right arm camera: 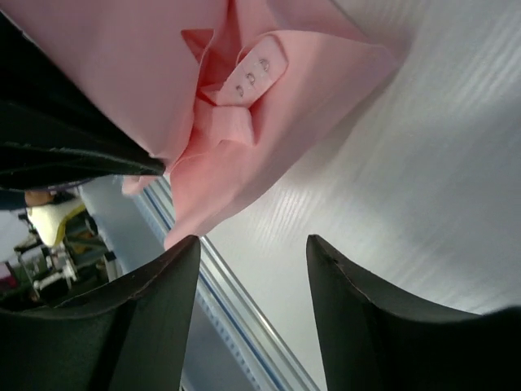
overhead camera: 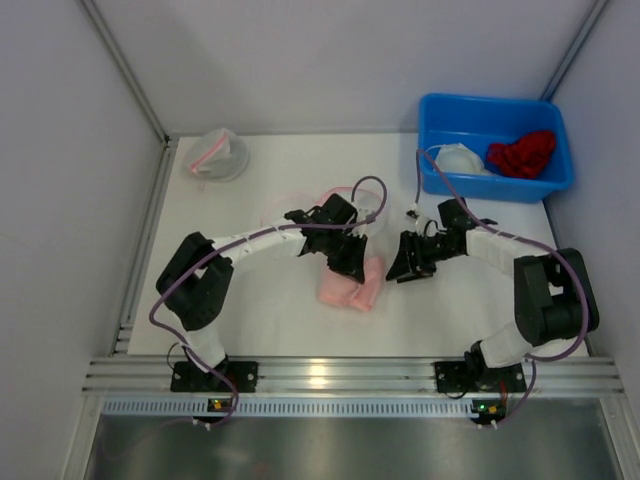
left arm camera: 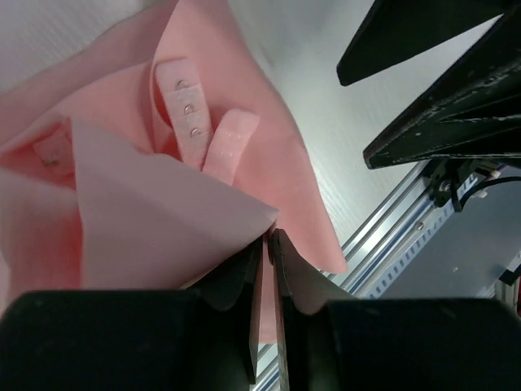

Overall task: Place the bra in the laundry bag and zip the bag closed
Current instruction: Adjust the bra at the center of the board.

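Observation:
The pink bra lies crumpled at the table's middle, its hook-and-eye band showing in the left wrist view. My left gripper is above it, shut on a fold of the pink fabric. My right gripper stands open just right of the bra. Nothing is between its fingers, and the bra lies ahead of its fingertips. A translucent laundry bag with pink trim sits at the far left corner, away from both grippers.
A blue bin at the back right holds a red garment and a white one. A second translucent laundry bag with pink trim lies partly under the left gripper. Grey walls close in the table, and a metal rail runs along its near edge.

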Tool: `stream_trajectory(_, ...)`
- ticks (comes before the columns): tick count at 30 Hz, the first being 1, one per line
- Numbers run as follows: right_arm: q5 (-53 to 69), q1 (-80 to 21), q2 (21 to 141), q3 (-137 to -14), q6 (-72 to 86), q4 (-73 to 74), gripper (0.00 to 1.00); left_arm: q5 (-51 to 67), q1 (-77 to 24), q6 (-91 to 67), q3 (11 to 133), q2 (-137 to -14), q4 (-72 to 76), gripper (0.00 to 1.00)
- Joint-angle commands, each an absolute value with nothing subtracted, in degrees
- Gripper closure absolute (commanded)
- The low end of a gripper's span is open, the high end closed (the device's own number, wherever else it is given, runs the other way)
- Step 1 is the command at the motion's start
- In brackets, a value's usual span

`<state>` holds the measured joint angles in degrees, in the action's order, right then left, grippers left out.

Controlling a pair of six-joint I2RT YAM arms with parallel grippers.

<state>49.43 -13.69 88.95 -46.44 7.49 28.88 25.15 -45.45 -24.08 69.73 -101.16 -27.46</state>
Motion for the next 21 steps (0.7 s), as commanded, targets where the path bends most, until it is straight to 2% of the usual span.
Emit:
stream_trajectory(1, 50.97, -10.03, 86.31, -45.09, 5.89, 28.21, 0.43, 27.42, -45.53, -25.75, 74.7, -100.64, -22.76, 0.84)
stream_trajectory(7, 53.61, -9.75, 88.33, -44.3, 11.51, 23.12, 0.29, 28.48, -44.65, -23.74, 71.56, -92.57, -22.76, 0.67)
stream_trajectory(9, 54.4, -9.67, 89.47, -44.38, 13.18, 20.84, 0.26, 28.04, -43.77, -22.33, 70.06, -90.36, -22.94, 0.64)
stream_trajectory(12, 54.84, -9.76, 90.79, -44.65, 14.67, 19.25, 0.22, 25.41, -41.32, -21.09, 66.46, -86.05, -24.96, 0.65)
stream_trajectory(18, 52.39, -12.04, 90.09, -44.12, 16.26, 15.47, 0.18, 27.24, -31.13, -18.82, 57.75, -81.12, -27.77, 0.75)
stream_trajectory(19, 51.95, -12.91, 89.83, -43.69, 16.35, 15.12, 0.18, 28.03, -31.03, -18.63, 56.96, -81.12, -27.86, 0.75)
stream_trajectory(21, 52.03, -13.45, 89.12, -42.9, 16.79, 13.45, 0.17, 30.22, -31.11, -19.07, 55.64, -81.47, -27.69, 0.67)
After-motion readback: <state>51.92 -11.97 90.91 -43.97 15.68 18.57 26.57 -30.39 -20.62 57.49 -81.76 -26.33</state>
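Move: The left hand's barely parted fingers are still at the tip of the bra's folded-over flap; the bra's middle lies about 3 cm to their left, 1 cm back and 3 cm below. The open laundry bag's middle is some 15 cm ahead of them, 2 cm to the left and 5 cm down. From the right hand, just off the bra's right edge, the bra's middle is roughly 8 cm left, 2 cm back and 3 cm down, the bag's 14 cm ahead, 9 cm left and 4 cm down. Rising nearly 8 cm as its fingers part and let go of the flap, the left hand then sweeps leftward and slightly forward back over the bra, sinking some 3 cm towards its left edge and turning a little counter-clockwise, fingers partly open. The right hand shifts about 2 cm forward beside the bra's right edge, spreading its fingers wider and turning slightly clockwise. ##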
